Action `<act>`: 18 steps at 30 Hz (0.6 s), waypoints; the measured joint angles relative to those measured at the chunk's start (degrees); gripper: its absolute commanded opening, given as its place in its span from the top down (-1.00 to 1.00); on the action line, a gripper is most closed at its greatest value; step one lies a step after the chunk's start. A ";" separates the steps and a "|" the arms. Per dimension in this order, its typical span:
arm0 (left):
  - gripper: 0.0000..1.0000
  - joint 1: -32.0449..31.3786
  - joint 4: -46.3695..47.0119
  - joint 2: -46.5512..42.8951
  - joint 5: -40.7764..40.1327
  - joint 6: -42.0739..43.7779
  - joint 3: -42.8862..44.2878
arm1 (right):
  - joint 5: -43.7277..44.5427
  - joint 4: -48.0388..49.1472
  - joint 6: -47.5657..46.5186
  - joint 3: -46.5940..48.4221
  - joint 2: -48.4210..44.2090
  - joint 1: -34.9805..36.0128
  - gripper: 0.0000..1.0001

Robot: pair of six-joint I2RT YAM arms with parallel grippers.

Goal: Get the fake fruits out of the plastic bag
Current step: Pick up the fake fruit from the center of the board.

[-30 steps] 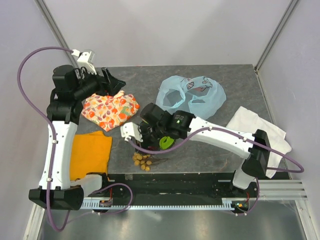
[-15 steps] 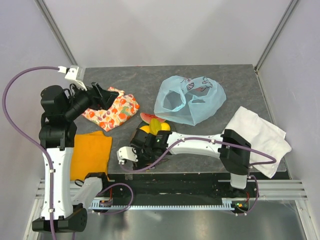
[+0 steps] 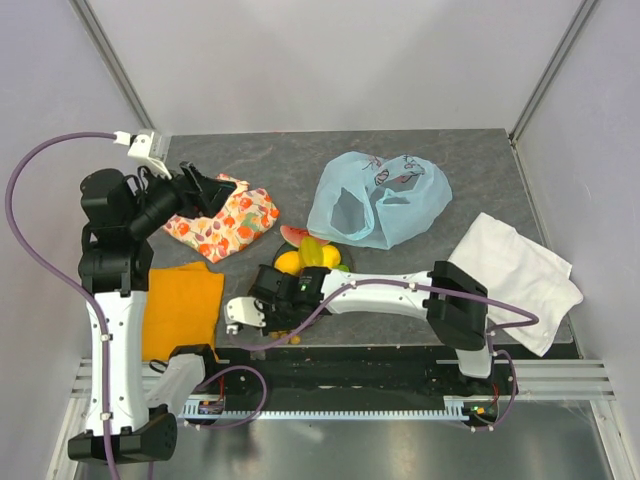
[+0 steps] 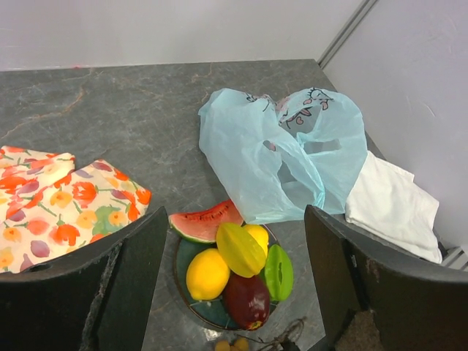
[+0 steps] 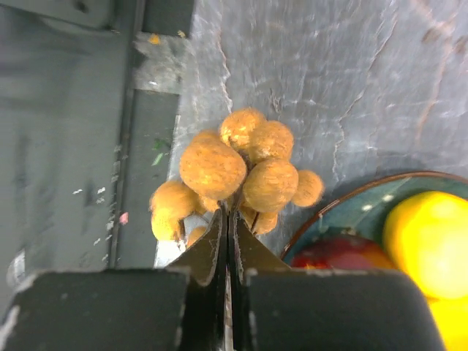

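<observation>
The light-blue plastic bag lies crumpled at the table's back, its handles open. In front of it a dark plate carries the fake fruits: a watermelon slice, two lemons, a yellow-green ribbed fruit, a green piece and a dark red fruit. The brownish grape bunch lies beside the plate at the near edge. My right gripper is shut on its stem. My left gripper hangs open over the floral cloth, holding nothing.
An orange-floral cloth lies at the left. A plain orange cloth sits near the left arm's base. At the right edge is a white cloth. The black rail runs right by the grape bunch.
My right arm moved back toward the near edge, uncovering the plate, and its jaws closed on the grape bunch's stem. The left arm swung left earlier and is still moving slowly.
</observation>
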 measured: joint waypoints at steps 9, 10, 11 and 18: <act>-0.64 0.00 1.46 4.74 1.03 -0.28 0.79 | -4.42 -10.38 2.62 13.86 -8.74 -2.12 0.99; -0.64 0.00 1.60 5.20 1.11 -0.31 1.09 | -4.37 -10.56 2.84 14.36 -10.58 -2.97 0.99; -0.64 0.00 1.81 5.79 1.16 -0.35 1.46 | -4.26 -10.64 3.04 14.69 -12.28 -3.91 0.99; -0.64 0.02 3.15 8.63 1.42 -0.74 3.56 | -3.78 -10.86 3.30 16.13 -15.74 -14.34 0.99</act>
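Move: The right fingers are already shut on the bunch of brown fruits at the near edge of the table; the plate's middle lies about 12 cm ahead of them, 6 cm right and 3 cm lower. On it the dark red fruit is 7 cm ahead and 4 cm right, the lemon 12 cm straight ahead, the green fruit 9 cm ahead and 11 cm right. From the left hand the plate is 16 cm right, 2 cm back, 35 cm below. The right hand, keeping its shut pinch on the brown bunch, hoists it fast some 20 cm, nearly straight up at first, then bends forward and a little right, about 10 cm in all, so the bunch travels in high over the plate while the wrist swings the fingertips up and out to the left by some 20 degrees and turns a little clockwise. The left hand, empty and wide open, eases forward about 4 cm, high up and touching nothing. ##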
